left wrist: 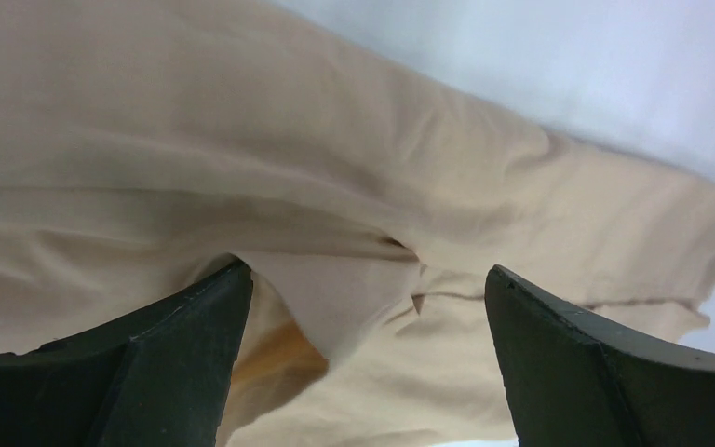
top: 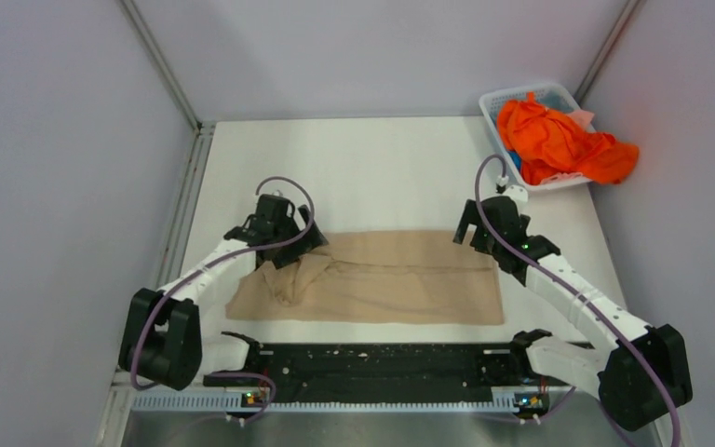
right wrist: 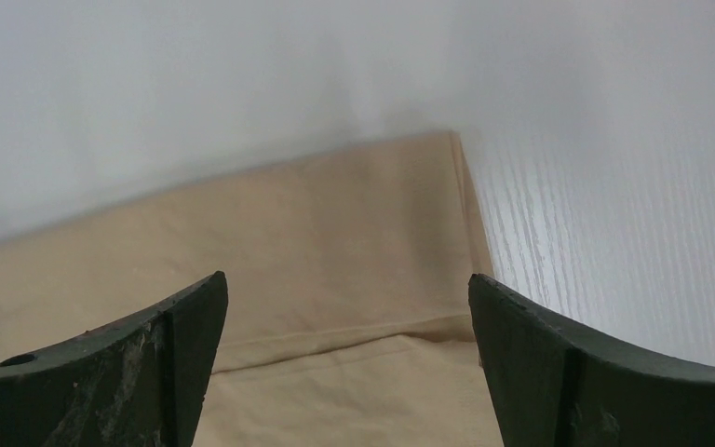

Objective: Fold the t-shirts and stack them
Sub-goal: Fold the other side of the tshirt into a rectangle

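Note:
A beige-tan t-shirt [top: 382, 284] lies folded into a wide band across the near half of the table, its left end rumpled. My left gripper [top: 284, 244] hovers over that rumpled left end, jaws wide open, with loose folds of the shirt [left wrist: 354, 186] below and nothing pinched. At the shirt's far right corner my right gripper [top: 475, 233] is open too; between its fingers I see the flat cloth [right wrist: 335, 279] and a folded hem edge. Bright orange t-shirts [top: 559, 144] are heaped in the basket at the back right.
A white plastic lattice basket [top: 512, 98] stands at the table's far right corner, with orange cloth spilling over its right rim. Grey walls close in the table on three sides. A black rail [top: 372, 363] runs between the arm bases along the near edge.

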{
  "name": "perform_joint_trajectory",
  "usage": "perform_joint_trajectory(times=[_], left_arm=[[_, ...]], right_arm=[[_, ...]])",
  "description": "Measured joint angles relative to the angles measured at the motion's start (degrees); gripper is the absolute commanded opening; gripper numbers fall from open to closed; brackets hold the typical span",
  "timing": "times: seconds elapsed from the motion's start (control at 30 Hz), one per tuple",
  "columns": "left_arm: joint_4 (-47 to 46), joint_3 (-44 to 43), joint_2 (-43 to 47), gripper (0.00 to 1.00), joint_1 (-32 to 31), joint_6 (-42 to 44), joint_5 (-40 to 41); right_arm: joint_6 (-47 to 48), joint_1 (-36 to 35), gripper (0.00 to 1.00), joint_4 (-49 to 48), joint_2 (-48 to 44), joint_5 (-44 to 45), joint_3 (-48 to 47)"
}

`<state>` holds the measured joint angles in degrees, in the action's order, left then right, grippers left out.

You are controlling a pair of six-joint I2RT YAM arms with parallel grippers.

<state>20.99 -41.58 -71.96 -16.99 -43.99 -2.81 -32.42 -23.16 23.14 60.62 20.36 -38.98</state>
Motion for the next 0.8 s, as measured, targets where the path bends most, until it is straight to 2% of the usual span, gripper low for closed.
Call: perform_joint_trajectory(times=[0.1, 0.17, 0.3, 0.37, 0.47, 0.57, 0.7, 0.8], left_arm=[[-0.4, 0.9, -0.9, 0.99, -2.7, 0.6, -3.5], [0.0, 1.8, 1.7, 0.99, -7.5, 0.9, -5.0], [0.0, 4.4, 11.8, 0.99, -18.1, 1.2, -9.4], [0.5, 6.2, 17.3, 0.99, -20.8, 1.6, -11.5], [4.3, 6.7, 22.7, 0.99, -21.4, 2.2, -8.7], [7.0, 6.3, 25.9, 0.99, -21.4, 2.2, -2.1], [7.9, 4.8, 24.7, 0.99, -21.3, 3.2, 1.4], [9.6, 3.7, 20.2, 0.99, -21.3, 3.3, 3.9]], right_arm=[[0.7, 0.0, 0.99, -0.2, 0.0, -0.6, 0.0], [0.9, 0.0, 0.99, -0.2, 0.0, -0.6, 0.0], [1.3, 0.0, 0.99, -0.2, 0.0, -0.5, 0.0], [1.4, 0.0, 0.99, -0.2, -0.2, -0.4, 0.0], [1.4, 0.0, 0.98, -0.2, -0.5, -0.3, 0.0], [1.4, 0.0, 0.99, -0.2, -0.7, -0.3, 0.0], [1.4, 0.0, 0.99, 0.0, -0.9, -0.1, 0.0], [1.3, 0.0, 0.98, 0.0, -1.4, 0.4, 0.0]])
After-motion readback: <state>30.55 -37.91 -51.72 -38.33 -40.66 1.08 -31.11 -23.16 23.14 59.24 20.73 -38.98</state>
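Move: The folded-in sleeve flap, still bunched, lies just behind the left hand: its middle is about 6 cm back, 1 cm to the left and some 2 cm below. The t-shirt's far edge runs about 5 cm ahead of this hand, with its near edge some 17 cm back, both measured straight along the hand's line; the shirt's left end is about 15 cm left and 7 cm back. From the right hand the sleeve flap lies roughly 38 cm left, 7 cm back and 5 cm lower. With its wide-open fingers at the bunched sleeve flap, the left hand sweeps right and back over it towards the shirt's near edge, about 10 cm each way, turning some 30 degrees clockwise and coming up about 5 cm as it clears the cloth. It then eases about 4 cm left and 2 cm forward, turning partly back and starting to sink at the end, fingers still open. ##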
